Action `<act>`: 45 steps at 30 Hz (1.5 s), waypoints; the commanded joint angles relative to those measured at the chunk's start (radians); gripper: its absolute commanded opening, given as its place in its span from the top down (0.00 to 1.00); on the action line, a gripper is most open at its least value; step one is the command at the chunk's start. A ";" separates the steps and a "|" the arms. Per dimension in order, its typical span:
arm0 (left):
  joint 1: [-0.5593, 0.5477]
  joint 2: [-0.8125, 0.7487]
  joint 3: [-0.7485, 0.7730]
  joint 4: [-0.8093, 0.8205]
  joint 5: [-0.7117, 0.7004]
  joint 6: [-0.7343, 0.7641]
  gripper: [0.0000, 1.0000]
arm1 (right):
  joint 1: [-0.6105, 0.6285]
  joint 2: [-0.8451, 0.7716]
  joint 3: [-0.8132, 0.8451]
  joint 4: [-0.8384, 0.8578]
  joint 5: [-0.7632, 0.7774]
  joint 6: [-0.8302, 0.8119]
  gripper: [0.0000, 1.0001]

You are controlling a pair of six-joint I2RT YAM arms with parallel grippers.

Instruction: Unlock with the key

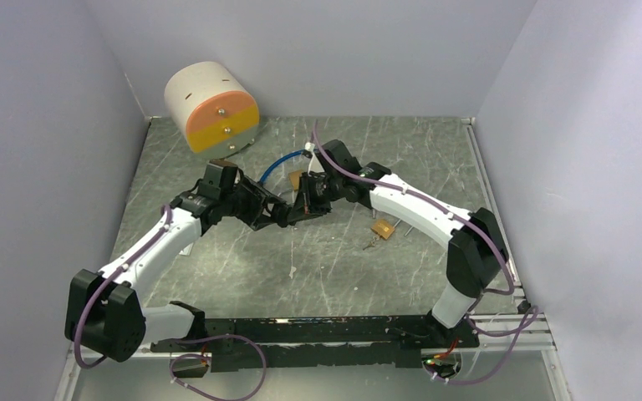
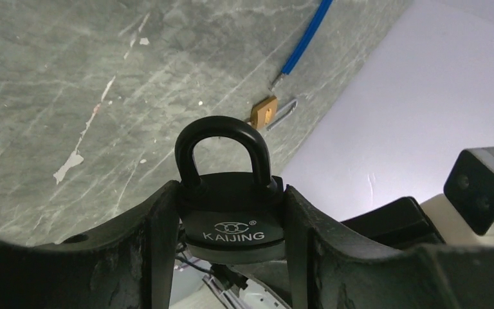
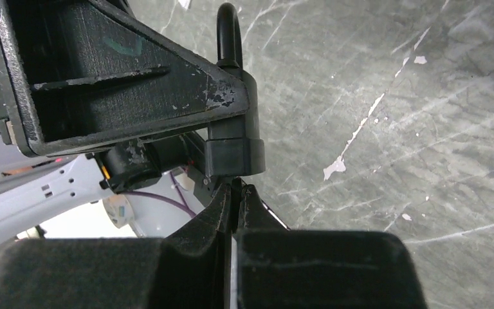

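A black padlock [image 2: 231,215] marked KAIJING is clamped by its sides between the fingers of my left gripper [image 2: 231,196], held above the table mid-scene [image 1: 287,211]. Its shackle [image 2: 222,138] points away from the wrist, both legs seated in the body. My right gripper [image 3: 237,188] meets the padlock [image 3: 235,138] from the opposite end, jaws pressed together on a thin dark key whose tip reaches the lock's underside. Most of the key is hidden between the fingers. In the top view the right gripper [image 1: 305,203] faces the left gripper [image 1: 277,215] tip to tip.
A brass padlock [image 1: 382,228] with keys lies on the table to the right. Another brass padlock [image 2: 264,111] and a blue cable [image 1: 280,163] lie behind the grippers. A round cream box with pink and yellow drawers [image 1: 211,104] stands at the back left. Walls enclose three sides.
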State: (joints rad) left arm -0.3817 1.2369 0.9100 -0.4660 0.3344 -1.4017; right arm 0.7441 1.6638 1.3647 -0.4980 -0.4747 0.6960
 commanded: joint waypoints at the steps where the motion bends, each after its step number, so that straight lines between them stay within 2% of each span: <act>1: -0.024 -0.052 0.015 0.108 0.182 -0.080 0.87 | 0.007 0.092 0.078 0.067 0.201 0.044 1.00; 5: -0.025 -0.063 0.027 0.101 0.173 -0.103 0.88 | 0.026 0.129 0.117 0.061 0.262 0.051 1.00; 10: -0.025 -0.083 0.014 0.153 0.169 -0.068 0.87 | 0.006 0.068 0.015 0.182 0.183 0.137 1.00; 14: -0.025 -0.144 -0.031 0.247 0.137 -0.023 0.85 | -0.061 -0.027 -0.184 0.472 -0.039 0.250 1.00; 17: -0.024 -0.196 -0.065 0.340 0.101 0.012 0.86 | -0.112 -0.096 -0.340 0.727 -0.164 0.434 1.00; 19: -0.024 -0.227 -0.096 0.430 0.082 0.023 0.86 | -0.126 -0.133 -0.429 0.894 -0.194 0.575 1.00; 23: -0.025 -0.254 -0.108 0.497 0.064 0.050 0.86 | -0.133 -0.154 -0.555 1.215 -0.212 0.869 1.00; 26: -0.023 -0.251 -0.102 0.477 0.061 0.041 0.86 | -0.136 -0.129 -0.600 1.393 -0.225 0.979 1.00; 27: -0.024 -0.250 -0.098 0.469 0.050 0.036 0.86 | -0.136 -0.125 -0.599 1.403 -0.237 0.955 1.00; 28: -0.023 -0.248 -0.095 0.440 0.039 0.033 0.86 | -0.140 -0.125 -0.585 1.354 -0.256 0.883 0.90; 29: -0.024 -0.248 -0.091 0.420 0.028 0.026 0.86 | -0.143 -0.133 -0.564 1.266 -0.273 0.786 0.75; 30: -0.023 -0.248 -0.086 0.397 0.007 0.017 0.86 | -0.144 -0.154 -0.534 1.118 -0.268 0.650 0.60; 31: -0.023 -0.246 -0.080 0.373 -0.008 0.008 0.86 | -0.140 -0.182 -0.503 0.951 -0.229 0.495 0.50; 32: -0.023 -0.243 -0.072 0.347 -0.023 0.001 0.86 | -0.125 -0.213 -0.459 0.774 -0.160 0.339 0.45; 33: -0.023 -0.242 -0.065 0.323 -0.037 -0.010 0.86 | -0.101 -0.236 -0.415 0.607 -0.020 0.205 0.41; 35: -0.022 -0.237 -0.057 0.308 -0.051 -0.014 0.85 | -0.069 -0.256 -0.378 0.471 0.092 0.055 0.39; 38: -0.020 -0.224 -0.040 0.285 -0.055 -0.016 0.85 | -0.055 -0.276 -0.423 0.548 0.078 0.036 0.39; 45: -0.017 -0.195 -0.025 0.283 -0.027 -0.044 0.84 | 0.021 -0.320 -0.431 0.621 0.219 0.022 0.36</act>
State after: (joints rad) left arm -0.3988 1.0454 0.8227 -0.2638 0.2695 -1.4021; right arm 0.7376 1.3849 0.9314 0.1139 -0.3824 0.7986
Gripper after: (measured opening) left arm 0.565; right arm 0.634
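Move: The black padlock, held in the left fingers, sits just beyond the right fingertips: about 4 cm to the right hand's left, 2 cm ahead and slightly lower. From the left hand, the key pinched in the right fingers is about 4 cm right, 2 cm back and slightly higher. On the table some 16 cm below the right hand lie two brass padlocks, one roughly 15 cm straight ahead, the other about 22 cm right and level with it. The black padlock, with the key at its underside, first shifts a couple of centimetres left and slightly forward with both hands. Then both climb, the left about 7 cm with its fingers tipping up some 20 degrees, the right about 6 cm while its wrist twists roughly 40 degrees to turn the key. The right fingers open wide, let go of the key, and the wrist turns part-way back as that hand sinks a little; the left keeps its grip. ##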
